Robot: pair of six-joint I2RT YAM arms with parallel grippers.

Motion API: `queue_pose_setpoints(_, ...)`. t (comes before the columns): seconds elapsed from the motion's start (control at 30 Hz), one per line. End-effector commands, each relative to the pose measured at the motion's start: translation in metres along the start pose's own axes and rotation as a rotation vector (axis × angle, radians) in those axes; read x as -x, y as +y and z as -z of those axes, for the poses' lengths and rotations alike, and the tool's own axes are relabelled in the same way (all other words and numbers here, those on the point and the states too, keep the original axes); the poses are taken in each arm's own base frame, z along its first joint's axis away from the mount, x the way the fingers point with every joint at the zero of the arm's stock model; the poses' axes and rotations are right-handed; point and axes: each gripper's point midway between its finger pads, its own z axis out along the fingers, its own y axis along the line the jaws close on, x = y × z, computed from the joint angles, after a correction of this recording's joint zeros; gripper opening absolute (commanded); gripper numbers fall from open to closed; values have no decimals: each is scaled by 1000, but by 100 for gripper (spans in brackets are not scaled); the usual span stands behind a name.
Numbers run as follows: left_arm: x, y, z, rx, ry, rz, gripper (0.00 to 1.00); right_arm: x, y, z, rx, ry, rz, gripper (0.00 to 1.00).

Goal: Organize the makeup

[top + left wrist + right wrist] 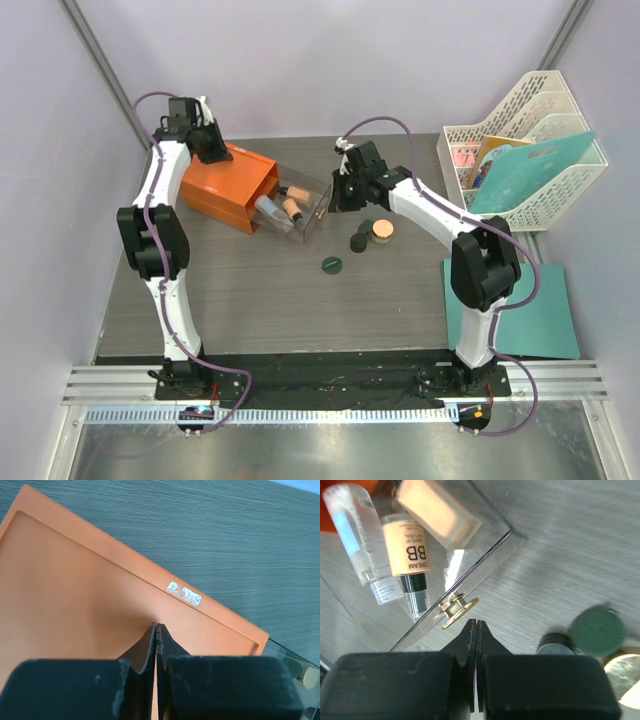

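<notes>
The clear drawer (300,210) stands pulled out of the orange box (228,186). In it lie a clear tube (357,535), a tan-and-black BB cream tube (407,550) and a tan bottle (437,510). My right gripper (476,623) is shut and empty, its tips just in front of the drawer's gold knob (459,607). My left gripper (157,626) is shut and empty, its tips on the orange box top (75,595). On the table lie a dark green disc (332,265), a dark jar (359,242), a green-lidded jar (367,227) and a tan-lidded jar (382,232).
A white file rack (545,190) with folders stands at the back right. A teal mat (515,310) lies at the right edge by the right arm's base. The grey walls close in on the left and back.
</notes>
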Motion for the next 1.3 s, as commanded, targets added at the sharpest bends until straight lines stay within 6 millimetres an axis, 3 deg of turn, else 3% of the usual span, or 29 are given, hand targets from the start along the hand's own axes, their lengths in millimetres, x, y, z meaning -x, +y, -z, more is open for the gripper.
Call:
queue_pose_setpoints(0.0,-229,96,-3,338,804,126,0,3,19,-9,86,1,-18,1)
queue_pose_setpoints(0.3,-230,97,-3,340,805,127,0,18,37,-28,137,-10,1,1)
queue_pose_setpoints(0.43,-230,97,-2,341,807,125,0,34,54,-31,172,-39,18,1)
queue_pose_setpoints(0.7,-230,97,-2,340,806,125,0,39,83,-58,235,-30,29,1)
queue_pose_setpoints(1.0,-231,97,-1,342,811,126,0,63,130,-78,362,-76,1,1)
queue_pose_setpoints(1.07,-231,98,-1,344,810,125,0,60,134,-89,378,-67,-12,1)
queue_pose_setpoints(1.27,-232,97,0,341,812,123,0,74,150,-93,428,-93,-31,1)
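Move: The gold knob on the front of the pulled-out clear drawer is roughly 4 cm to the right gripper's left, 1 cm ahead and 5 cm below. Behind that front, the BB cream bottle lies some 12 cm left, level fore-and-aft and 6 cm down; the orange cabinet's middle is about 29 cm left, 5 cm ahead and 7 cm down. From the left gripper, the knob is about 29 cm right, 14 cm back and 4 cm below. Sink the shut right fingers about 3 cm to the knob, then push the drawer front left and a little forward into the orange cabinet, some 15 cm in all, easing up about 2 cm and rolling the hand's left side up some 15 degrees. Meanwhile keep the closed left fingertips still on the cabinet top. ##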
